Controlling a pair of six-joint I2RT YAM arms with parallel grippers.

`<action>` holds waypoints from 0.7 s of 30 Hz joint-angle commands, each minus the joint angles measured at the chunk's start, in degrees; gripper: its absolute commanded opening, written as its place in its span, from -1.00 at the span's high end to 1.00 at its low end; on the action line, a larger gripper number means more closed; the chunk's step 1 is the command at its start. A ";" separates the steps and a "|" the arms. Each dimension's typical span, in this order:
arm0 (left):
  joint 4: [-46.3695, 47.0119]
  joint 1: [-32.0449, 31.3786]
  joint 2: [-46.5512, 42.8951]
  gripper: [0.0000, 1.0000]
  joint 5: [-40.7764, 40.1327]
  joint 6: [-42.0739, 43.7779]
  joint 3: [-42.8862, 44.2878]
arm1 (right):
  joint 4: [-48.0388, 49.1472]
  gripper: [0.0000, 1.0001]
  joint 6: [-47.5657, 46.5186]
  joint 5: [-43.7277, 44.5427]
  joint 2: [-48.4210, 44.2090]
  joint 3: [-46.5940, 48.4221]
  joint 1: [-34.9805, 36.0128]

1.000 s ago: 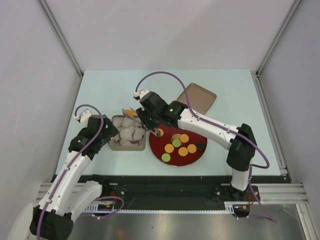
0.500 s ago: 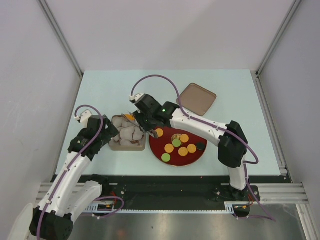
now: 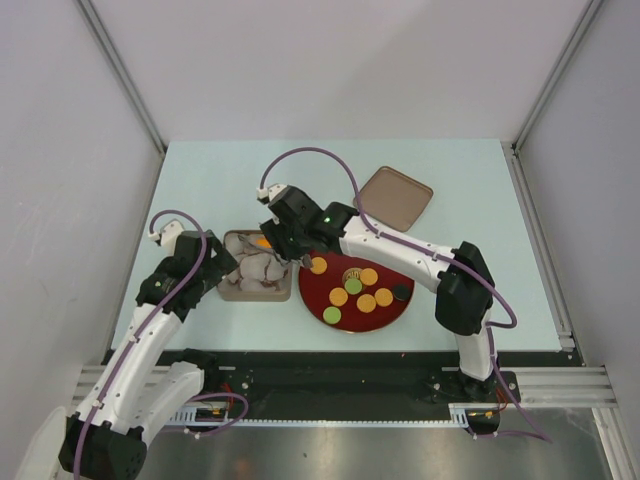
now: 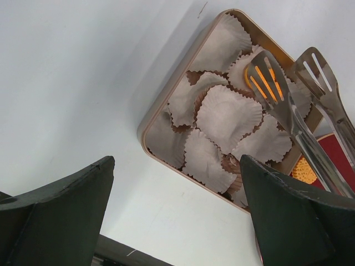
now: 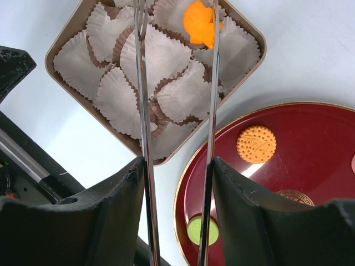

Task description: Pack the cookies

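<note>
Several cookies, mostly orange, two green and one black, lie on the dark-red plate. My right gripper is part open around metal tongs, whose arms reach over the tin of paper cups. The tong tips stand apart. An orange cookie lies in a far cup between them, loose from the tongs. It also shows in the top view as an orange cookie. My left gripper is open over bare table beside the tin's rim, holding nothing.
The tin's brown lid lies at the back right of the table. The plate's rim sits close to the tin's right side. Pale crumpled paper cups fill the tin. The left arm stands just left of the tin.
The right arm moved the tongs a little lower over the tin. The tongs have spread, and the orange cookie now rests in a cup. The left arm has not moved.
</note>
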 commanded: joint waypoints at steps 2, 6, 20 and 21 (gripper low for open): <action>0.80 0.51 -0.80 -1.00 0.16 0.93 0.17 | 1.72 -0.05 0.46 2.57 -4.37 0.89 -0.06; 1.24 0.51 -0.54 -0.99 0.86 0.93 0.17 | 1.19 -0.05 0.55 6.00 -11.92 -4.19 -0.41; 5.98 0.51 4.21 -1.00 6.04 0.49 -1.23 | -5.75 -0.06 5.38 14.71 -29.69 -29.43 0.03; 5.99 0.51 4.30 -1.00 6.05 0.58 -1.15 | -5.67 -0.06 5.64 14.71 -29.78 -30.30 0.47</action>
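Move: The plate of cookies, where the right hand is now taking the tongs, has its middle about 15 cm to that hand's right, roughly level fore and aft and 15 cm below. Nearest on it, a round orange cookie lies some 3 cm ahead and 6 cm right. The fish cookie, already in the box between the opened tongs, is about 9 cm ahead, 8 cm left and 14 cm down. From the left hand the plate is some 34 cm right, 2 cm ahead. Keeping its grip on the half-open tongs, the right hand carries them off the fish cookie and out of the box, swinging about 15 cm right and a little back to over the plate; it rises over 4 cm on the way, then starts sinking again, turning some 10 degrees clockwise. Late on, the open, empty left hand eases a couple of centimetres right, down and forward towards the box. ##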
